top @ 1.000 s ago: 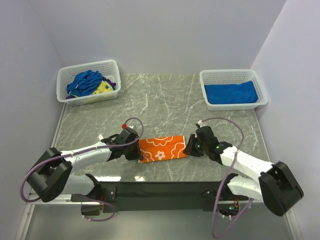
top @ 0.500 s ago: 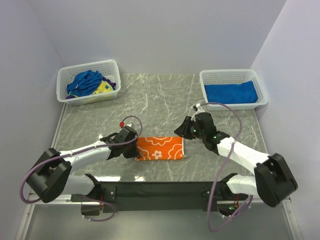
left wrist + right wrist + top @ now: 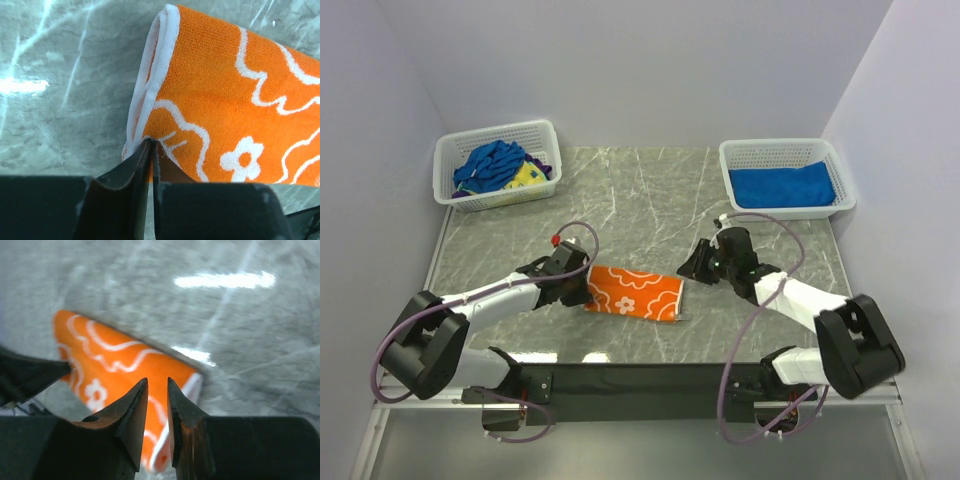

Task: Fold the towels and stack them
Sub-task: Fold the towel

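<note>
A folded orange towel [image 3: 632, 294] with white flower outlines lies flat on the marble table, slightly tilted. My left gripper [image 3: 582, 288] is at its left end. In the left wrist view the jaws [image 3: 151, 142] are pinched on the white-hemmed corner of the orange towel [image 3: 240, 90]. My right gripper [image 3: 692, 262] hovers just beyond the towel's right end. Its fingers [image 3: 157, 380] stand slightly apart with nothing between them, and the orange towel [image 3: 115, 370] lies below. A folded blue towel [image 3: 782, 185] lies in the right basket. Crumpled blue [image 3: 490, 162] and yellow [image 3: 525, 177] towels fill the left basket.
A white mesh basket [image 3: 495, 131] stands at the back left corner and another [image 3: 785, 146] at the back right. Grey walls close in the table on three sides. The black base rail [image 3: 640, 380] runs along the near edge.
The right gripper has left the towel's right end and risen back. The left gripper has pulled the towel's left end leftward and away, so the towel now lies tilted.
</note>
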Tool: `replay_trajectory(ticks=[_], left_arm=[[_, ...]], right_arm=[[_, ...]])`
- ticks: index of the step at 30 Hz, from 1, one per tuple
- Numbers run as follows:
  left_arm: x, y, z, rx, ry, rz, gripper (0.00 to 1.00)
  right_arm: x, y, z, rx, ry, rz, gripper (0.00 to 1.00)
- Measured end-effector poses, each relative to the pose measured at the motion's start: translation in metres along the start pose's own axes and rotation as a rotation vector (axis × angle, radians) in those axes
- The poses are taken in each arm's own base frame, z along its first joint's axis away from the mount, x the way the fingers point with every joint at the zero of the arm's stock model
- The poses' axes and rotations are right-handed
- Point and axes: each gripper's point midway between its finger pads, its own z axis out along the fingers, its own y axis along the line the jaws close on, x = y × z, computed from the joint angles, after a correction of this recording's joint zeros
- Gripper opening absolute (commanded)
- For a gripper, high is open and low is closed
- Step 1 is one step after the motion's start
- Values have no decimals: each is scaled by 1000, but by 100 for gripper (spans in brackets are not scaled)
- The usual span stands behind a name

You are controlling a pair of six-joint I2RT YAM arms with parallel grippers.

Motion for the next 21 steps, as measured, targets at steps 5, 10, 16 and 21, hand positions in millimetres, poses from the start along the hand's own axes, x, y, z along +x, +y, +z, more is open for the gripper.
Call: replay_trajectory(ticks=[5, 10, 16, 21], left_arm=[[-3, 4, 1, -16, -5, 2, 13], [-7, 6, 2, -22, -8, -8, 13], [-11, 8, 3, -29, -13, -16, 14], [-14, 10, 3, -36, -17, -22, 14]], right_arm=[[-3, 37, -22, -132, -3, -90, 30], [41, 45, -22, -190, 174, -147, 30], [96, 12, -16, -128, 361, -137, 29], [111, -4, -21, -92, 399, -112, 28]])
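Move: The orange towel lies folded below and to the left of the raised right hand: its near right corner, the next grip, is some 10 cm back, 1 cm left and 5 cm lower, its middle about 3 cm back and 11 cm left. The left gripper, 7 cm back and 22 cm left, already pinches the left hem. The right basket's middle is around 23 cm ahead and 25 cm right. From the left hand, that corner is roughly 4 cm back and 21 cm right. The towel's near right corner draws the right hand in: it lifts about 4 cm, bearing left, then sweeps back and down to end about 10 cm nearer the base and 4 cm lower, swinging some 20 degrees counter-clockwise and tipping down, fingers parted around the corner. The left hand keeps its pinch on the left hem and drags it slowly forward-left by 1.5 cm. ##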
